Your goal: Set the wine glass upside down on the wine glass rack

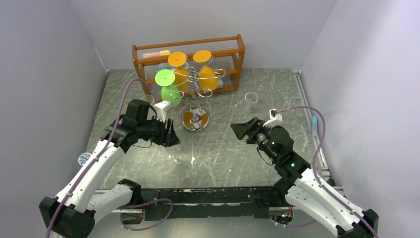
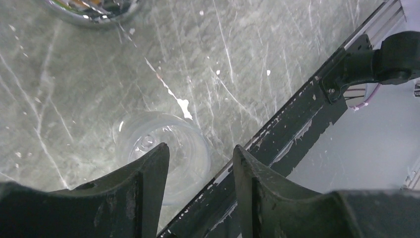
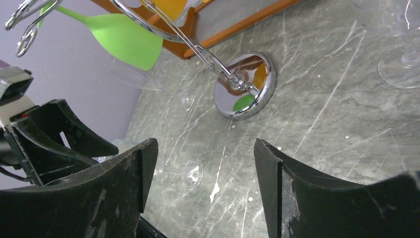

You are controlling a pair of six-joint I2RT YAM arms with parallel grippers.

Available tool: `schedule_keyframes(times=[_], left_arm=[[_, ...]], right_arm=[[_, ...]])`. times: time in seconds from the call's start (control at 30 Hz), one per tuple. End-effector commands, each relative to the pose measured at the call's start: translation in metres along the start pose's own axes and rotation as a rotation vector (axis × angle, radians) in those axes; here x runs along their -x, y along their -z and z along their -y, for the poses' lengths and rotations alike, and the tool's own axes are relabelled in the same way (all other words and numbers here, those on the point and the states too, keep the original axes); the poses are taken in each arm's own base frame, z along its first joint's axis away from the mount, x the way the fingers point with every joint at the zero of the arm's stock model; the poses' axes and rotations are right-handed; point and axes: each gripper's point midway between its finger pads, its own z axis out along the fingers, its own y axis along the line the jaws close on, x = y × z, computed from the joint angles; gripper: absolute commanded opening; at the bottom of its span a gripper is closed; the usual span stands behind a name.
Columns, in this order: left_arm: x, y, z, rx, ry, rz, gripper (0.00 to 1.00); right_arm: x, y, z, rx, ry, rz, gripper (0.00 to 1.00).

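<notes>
A clear wine glass is on the table just below and in front of my left gripper. In the left wrist view I look down into its bowl; the left finger covers part of it. My left gripper has its fingers apart above the glass, with no contact showing. The right wrist view shows the glass's round foot. The silver wine glass rack stands at the back on a shiny round base. My right gripper hovers open and empty, pointing at the rack.
Orange glasses and a green one hang on the rack. An orange-brown wooden shelf stands behind it. One clear glass stands right of the rack, another left of it. A black rail lines the near table edge.
</notes>
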Motion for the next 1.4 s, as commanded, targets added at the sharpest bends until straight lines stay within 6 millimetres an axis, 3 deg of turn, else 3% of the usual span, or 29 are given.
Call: schedule_keyframes(times=[0.0, 0.13, 0.57, 0.83, 0.97, 1.23, 1.37], left_arm=[[-0.017, -0.006, 0.000, 0.015, 0.041, -0.057, 0.55], [-0.020, -0.010, -0.005, 0.063, 0.052, -0.060, 0.53], [-0.028, -0.020, -0.008, 0.170, 0.019, -0.122, 0.31], [-0.026, -0.017, 0.005, 0.150, -0.039, -0.122, 0.05], [-0.010, -0.008, 0.020, 0.101, -0.058, -0.073, 0.05], [0.039, 0.011, 0.079, -0.168, -0.053, 0.205, 0.05], [0.051, 0.007, 0.085, -0.214, -0.004, 0.308, 0.05]], right_arm=[[-0.002, 0.000, 0.008, -0.029, -0.015, 0.011, 0.75], [-0.006, -0.002, 0.010, -0.034, -0.021, 0.000, 0.75], [-0.009, -0.003, 0.014, -0.053, -0.026, -0.008, 0.75], [-0.010, -0.003, 0.014, -0.056, -0.033, -0.015, 0.75], [-0.011, -0.003, 0.013, -0.054, -0.054, -0.022, 0.75], [-0.030, -0.004, -0.001, 0.010, -0.247, -0.095, 0.76], [-0.034, -0.005, -0.014, 0.070, -0.349, -0.115, 0.74]])
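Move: The upright clear wine glass is almost under the left gripper: its middle some 2 cm ahead, 1 cm left and 10 cm below. The rack's round base stands about 20 cm ahead, 9 cm right and 19 cm down; a second clear glass is roughly 17 cm ahead, 11 cm left and 10 cm lower. From the right gripper, the target glass lies about 27 cm left, 4 cm back and 12 cm below. Lower the left gripper about 3.5 cm, easing slightly back and right, so one finger goes inside the clear glass, and close to pinch its near wall at the rim. Then lift about 8 cm, swinging some 3 cm right and tilting the fingertips up roughly 20 degrees. Late on, let the open right gripper ease left and down a couple of centimetres. ##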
